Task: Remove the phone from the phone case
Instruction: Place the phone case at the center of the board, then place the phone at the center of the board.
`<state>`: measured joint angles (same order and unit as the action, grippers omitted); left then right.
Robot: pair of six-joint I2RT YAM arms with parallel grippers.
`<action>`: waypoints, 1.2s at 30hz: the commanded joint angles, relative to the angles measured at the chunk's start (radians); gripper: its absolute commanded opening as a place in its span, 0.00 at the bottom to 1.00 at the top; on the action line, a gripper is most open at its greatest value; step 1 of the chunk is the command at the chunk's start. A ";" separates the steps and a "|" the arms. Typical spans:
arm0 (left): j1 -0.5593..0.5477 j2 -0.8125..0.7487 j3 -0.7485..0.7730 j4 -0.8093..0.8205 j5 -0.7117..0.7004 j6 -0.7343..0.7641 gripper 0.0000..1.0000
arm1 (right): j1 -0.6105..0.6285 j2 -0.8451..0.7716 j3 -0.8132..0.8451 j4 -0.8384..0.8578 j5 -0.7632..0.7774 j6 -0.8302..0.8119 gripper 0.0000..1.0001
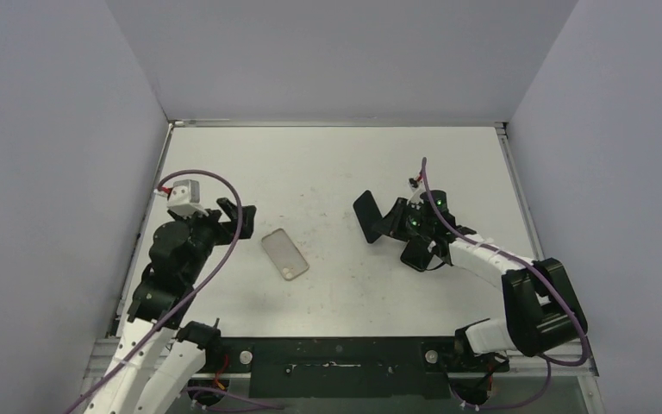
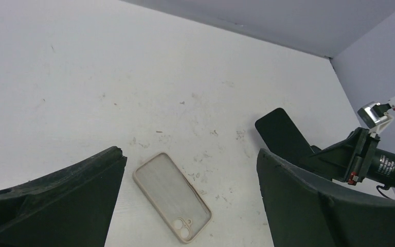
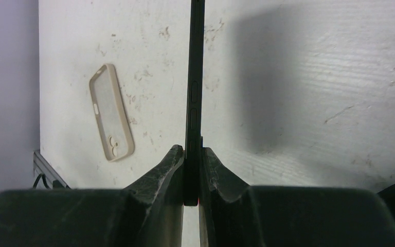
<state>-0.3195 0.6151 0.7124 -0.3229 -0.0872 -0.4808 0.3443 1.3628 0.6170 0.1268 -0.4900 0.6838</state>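
Observation:
The beige phone case (image 1: pixel 284 254) lies flat and empty on the white table, camera cutout toward the near side; it also shows in the left wrist view (image 2: pixel 172 196) and the right wrist view (image 3: pixel 111 112). The black phone (image 1: pixel 367 216) is out of the case, held edge-on above the table by my right gripper (image 1: pixel 394 221), which is shut on it; in the right wrist view the phone (image 3: pixel 194 87) stands between the pads (image 3: pixel 194 159). My left gripper (image 1: pixel 234 216) is open and empty, to the left of the case, its fingers (image 2: pixel 56 195) wide apart.
The white table (image 1: pixel 336 164) is walled on three sides by grey panels. A black rail (image 1: pixel 345 362) runs along the near edge between the arm bases. The right arm's purple cable (image 1: pixel 448 220) loops over its wrist.

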 commanded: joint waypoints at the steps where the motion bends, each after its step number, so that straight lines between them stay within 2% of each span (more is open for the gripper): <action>1: -0.006 -0.166 -0.118 0.114 -0.015 0.059 0.97 | -0.032 0.062 0.034 0.186 -0.015 -0.019 0.00; 7: -0.006 -0.297 -0.232 0.168 -0.019 0.050 0.97 | -0.051 0.200 0.050 0.253 -0.054 0.005 0.00; 11: -0.004 -0.272 -0.227 0.183 -0.005 0.079 0.97 | -0.070 0.260 0.041 0.323 -0.045 0.032 0.00; 13: -0.011 -0.251 -0.212 0.166 -0.023 0.075 0.97 | -0.075 0.282 0.049 0.332 -0.036 0.033 0.04; 19: -0.018 -0.288 -0.229 0.174 -0.055 0.074 0.97 | -0.090 0.352 0.079 0.307 -0.025 0.027 0.27; 24: -0.029 -0.290 -0.229 0.175 -0.033 0.071 0.97 | -0.118 0.341 0.086 0.221 0.004 -0.036 0.49; 34: -0.029 -0.283 -0.222 0.171 -0.033 0.075 0.97 | -0.165 0.230 0.161 -0.045 0.092 -0.236 0.78; 35: -0.029 -0.282 -0.220 0.169 -0.035 0.075 0.97 | -0.165 0.206 0.167 -0.074 0.108 -0.254 0.93; 36: -0.029 -0.280 -0.219 0.166 -0.038 0.075 0.97 | -0.165 0.177 0.172 -0.104 0.126 -0.269 0.99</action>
<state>-0.3454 0.3305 0.4698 -0.2050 -0.1204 -0.4240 0.1833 1.6505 0.7368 0.1715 -0.4553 0.5400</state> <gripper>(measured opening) 0.973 0.874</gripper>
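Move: My right hand holds the black phone; the bare spot where it will lie is about 5 cm ahead, 3 cm left and 6 cm below that hand. A second black phone lies about 6 cm back and 12 cm to the right of the same hand, and the empty phone case about 9 cm back and 29 cm to its left. From my empty left hand, that landing spot is some 15 cm ahead, 33 cm right and 24 cm down. With my right hand I carry the pinched phone forward and down, roughly 5 cm each way, onto the bare board. There I open my fingers wide and draw them off to the right, still edging forward. My left hand, open and empty, eases back about 2.5 cm and down 2 cm, tipping up some 10 degrees, then stays. ##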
